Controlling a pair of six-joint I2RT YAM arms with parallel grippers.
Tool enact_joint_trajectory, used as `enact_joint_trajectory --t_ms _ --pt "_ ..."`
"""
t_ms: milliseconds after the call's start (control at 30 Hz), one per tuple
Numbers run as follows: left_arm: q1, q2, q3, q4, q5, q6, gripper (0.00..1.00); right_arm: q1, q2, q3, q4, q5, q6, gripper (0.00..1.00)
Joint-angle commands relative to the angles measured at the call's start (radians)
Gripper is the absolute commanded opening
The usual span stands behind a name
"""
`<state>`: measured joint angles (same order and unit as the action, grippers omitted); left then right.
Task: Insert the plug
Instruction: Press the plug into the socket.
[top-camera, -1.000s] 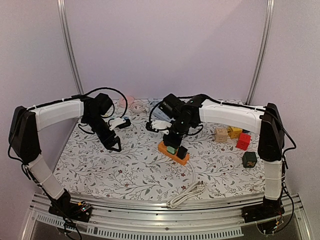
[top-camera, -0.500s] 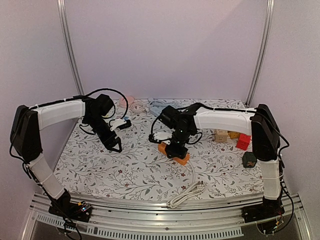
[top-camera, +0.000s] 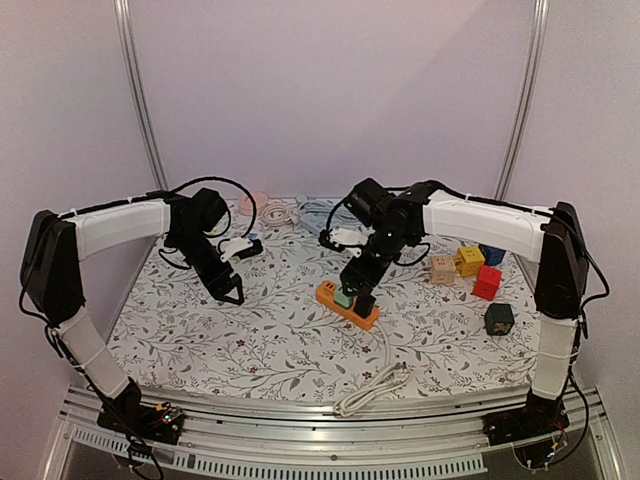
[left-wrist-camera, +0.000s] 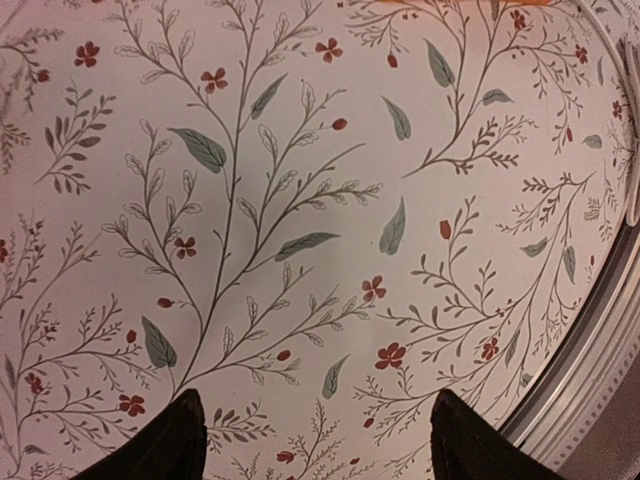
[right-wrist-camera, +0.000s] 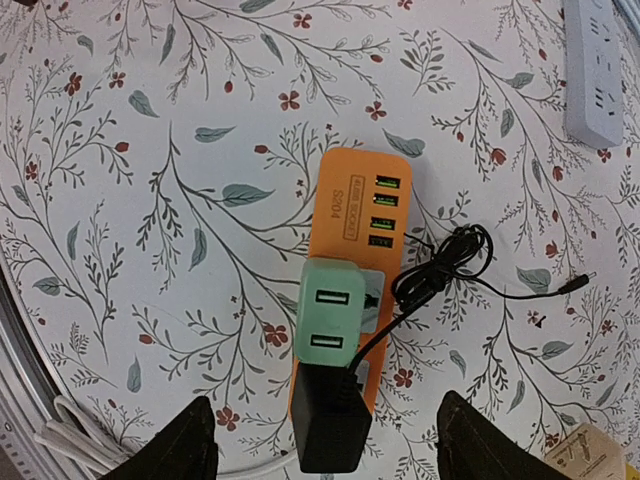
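Observation:
An orange power strip (top-camera: 347, 304) (right-wrist-camera: 365, 205) lies on the flowered cloth at mid-table. A pale green USB adapter (right-wrist-camera: 330, 320) sits in it, and a black plug (right-wrist-camera: 330, 425) (top-camera: 365, 303) stands in the strip right beside the adapter. The plug's thin black cable (right-wrist-camera: 440, 275) loops off to the side. My right gripper (right-wrist-camera: 328, 440) (top-camera: 357, 275) hovers open above the plug, its fingers wide on either side and touching nothing. Over bare cloth to the left, my left gripper (left-wrist-camera: 318, 430) (top-camera: 232, 293) is open and empty.
Coloured blocks (top-camera: 470, 262) and a dark green cube (top-camera: 499, 318) stand at the right. A white power strip (right-wrist-camera: 598, 80) lies at the back, with a coiled white cable (top-camera: 272, 212) near it. Another white cable (top-camera: 372, 388) trails from the orange strip to the front rail.
My right gripper was shut and low over the orange strip's plugs; it has since opened and lifted away. The left arm has not moved.

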<state>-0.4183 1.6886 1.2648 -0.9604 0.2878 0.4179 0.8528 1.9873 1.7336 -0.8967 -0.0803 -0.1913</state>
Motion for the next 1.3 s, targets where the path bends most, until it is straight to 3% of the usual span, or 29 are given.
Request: enact_joint_trajectory --t_ms 0,167,300,600,833,1267 --pt "0.012 0.017 -0.003 0.019 0.011 0.008 0.76 -0.034 -0.048 -0.051 -0.028 -0.047 0.041 0.75" --pt "0.013 0.016 -0.001 0.018 0.01 0.006 0.76 -0.038 -0.003 -0.058 -0.058 -0.023 0.044 0.67" --pt "0.012 0.015 -0.003 0.016 0.011 0.005 0.76 -0.041 0.019 -0.059 -0.072 -0.028 0.04 0.54" --pt "0.013 0.02 -0.003 0.017 0.014 0.003 0.76 -0.04 0.033 -0.09 -0.088 -0.002 0.039 0.5" --pt "0.01 0.025 0.0 0.018 0.01 0.004 0.75 -0.04 0.049 -0.097 -0.068 -0.042 0.041 0.3" --pt "0.009 0.033 0.004 0.019 0.004 0.005 0.75 0.002 0.076 -0.127 -0.029 0.073 0.054 0.12"
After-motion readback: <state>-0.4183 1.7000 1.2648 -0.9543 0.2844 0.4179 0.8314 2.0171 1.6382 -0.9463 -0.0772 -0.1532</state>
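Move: The black plug, standing in the near end of the orange power strip, is roughly 3 cm back, 4 cm to the right and 6 cm below my open right hand. The mint plug next to it is about 1 cm back, 1 cm left and 6 cm down; the strip's middle is some 2 cm back, straight below by 9 cm. From my left hand, the black plug lies about 27 cm right, 1 cm back and 4 cm lower. I take my right hand to the right first, then down and slightly back onto the black plug, sinking about 5 cm and ending some 3 cm farther right, with a wrist tilt of roughly 10 degrees. On the way I close my wide-open fingers until they pinch the plug from both sides, then keep that grip while easing a touch back to the left. ##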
